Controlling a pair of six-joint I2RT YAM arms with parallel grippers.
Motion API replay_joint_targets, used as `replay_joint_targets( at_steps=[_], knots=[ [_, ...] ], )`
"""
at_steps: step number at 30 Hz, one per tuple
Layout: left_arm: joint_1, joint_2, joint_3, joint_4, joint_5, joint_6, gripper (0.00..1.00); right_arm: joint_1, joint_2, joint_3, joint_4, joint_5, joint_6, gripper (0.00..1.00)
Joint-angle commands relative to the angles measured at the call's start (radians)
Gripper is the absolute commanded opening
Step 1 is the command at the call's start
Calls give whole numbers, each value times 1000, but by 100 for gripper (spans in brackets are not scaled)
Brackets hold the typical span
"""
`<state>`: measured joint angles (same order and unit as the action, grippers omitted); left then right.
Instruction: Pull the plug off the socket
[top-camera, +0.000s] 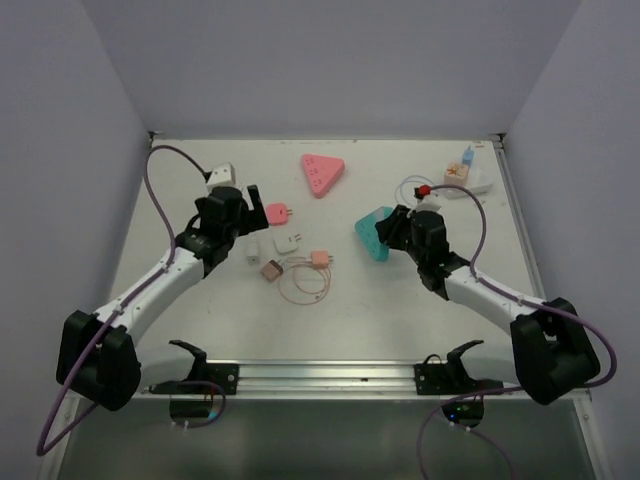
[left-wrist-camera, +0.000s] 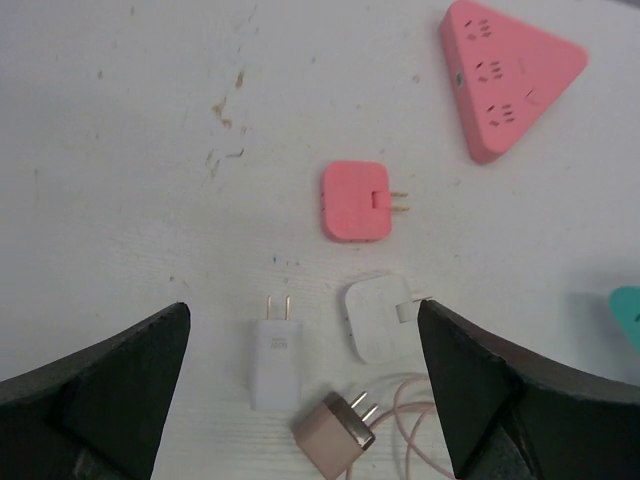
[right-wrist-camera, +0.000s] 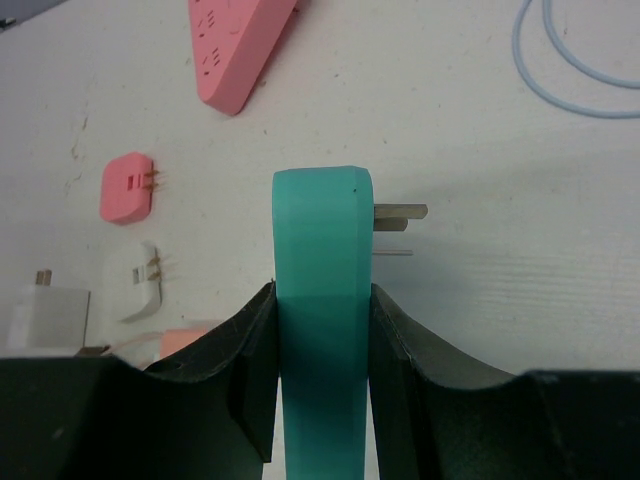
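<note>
A teal triangular socket block (top-camera: 374, 234) is clamped on edge between the fingers of my right gripper (top-camera: 396, 228). In the right wrist view the block (right-wrist-camera: 320, 225) stands between both pads of that gripper (right-wrist-camera: 322, 292), and metal prongs (right-wrist-camera: 400, 212) stick out of its right face. My left gripper (top-camera: 248, 215) is open and empty, above loose plugs. In the left wrist view, a white charger (left-wrist-camera: 275, 360), a white square adapter (left-wrist-camera: 378, 318) and a rose-brown charger with a cable (left-wrist-camera: 333, 437) lie between the fingers of that gripper (left-wrist-camera: 302, 312). A pink adapter (left-wrist-camera: 354, 200) lies farther on.
A pink triangular socket block (top-camera: 322, 172) lies at the back centre. A white power strip (top-camera: 466, 182) with small plugs on it sits at the back right, with a looped cable beside it. A pale orange charger (top-camera: 321, 259) with a thin cable lies mid-table.
</note>
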<state>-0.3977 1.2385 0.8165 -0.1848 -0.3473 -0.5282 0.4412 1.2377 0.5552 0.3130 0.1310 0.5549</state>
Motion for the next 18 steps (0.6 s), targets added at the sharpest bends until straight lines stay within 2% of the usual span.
replay_joint_targets(
  at_steps=[1, 4, 8, 10, 14, 18],
  knots=[
    [11, -92, 170, -105, -5, 65, 100, -39, 74, 116, 139, -4, 85, 0],
    [14, -137, 259, -156, -28, 129, 100, -78, 193, 192, 175, -36, 128, 0],
    [14, -195, 274, -122, -64, 227, 100, -122, 357, 313, 192, -99, 154, 0],
    [16, -224, 227, -88, -56, 296, 100, -136, 463, 391, 202, -128, 165, 0],
    [14, -286, 87, 19, -12, 326, 100, -171, 615, 520, 227, -275, 197, 0],
    [14, -313, 38, 53, -59, 352, 100, -185, 739, 626, 227, -381, 217, 0]
  ],
)
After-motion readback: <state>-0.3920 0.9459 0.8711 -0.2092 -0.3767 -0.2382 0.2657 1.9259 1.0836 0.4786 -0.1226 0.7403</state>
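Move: The right hand, still gripping the teal socket, is bound for the pink socket area, which lies about 22 cm ahead, 16 cm to its left and 9 cm lower. From this hand the pink plug is some 10 cm ahead and 28 cm left; the grey cable loop is 15 cm ahead and 11 cm right. For the open left hand, the pink socket is 22 cm ahead and 18 cm right, with the long white plug straight below, about 11 cm down. The right hand carries the gripped teal socket briskly forward over bare table, about 16 cm, towards the pink socket, easing slightly left and down late on while its left side rolls up by some 15 degrees. Meanwhile the empty left hand, fingers staying wide open, climbs quickly away above the long white plug with its fingers tipping up, then sinks part of the way back as it drifts a little left and back. ##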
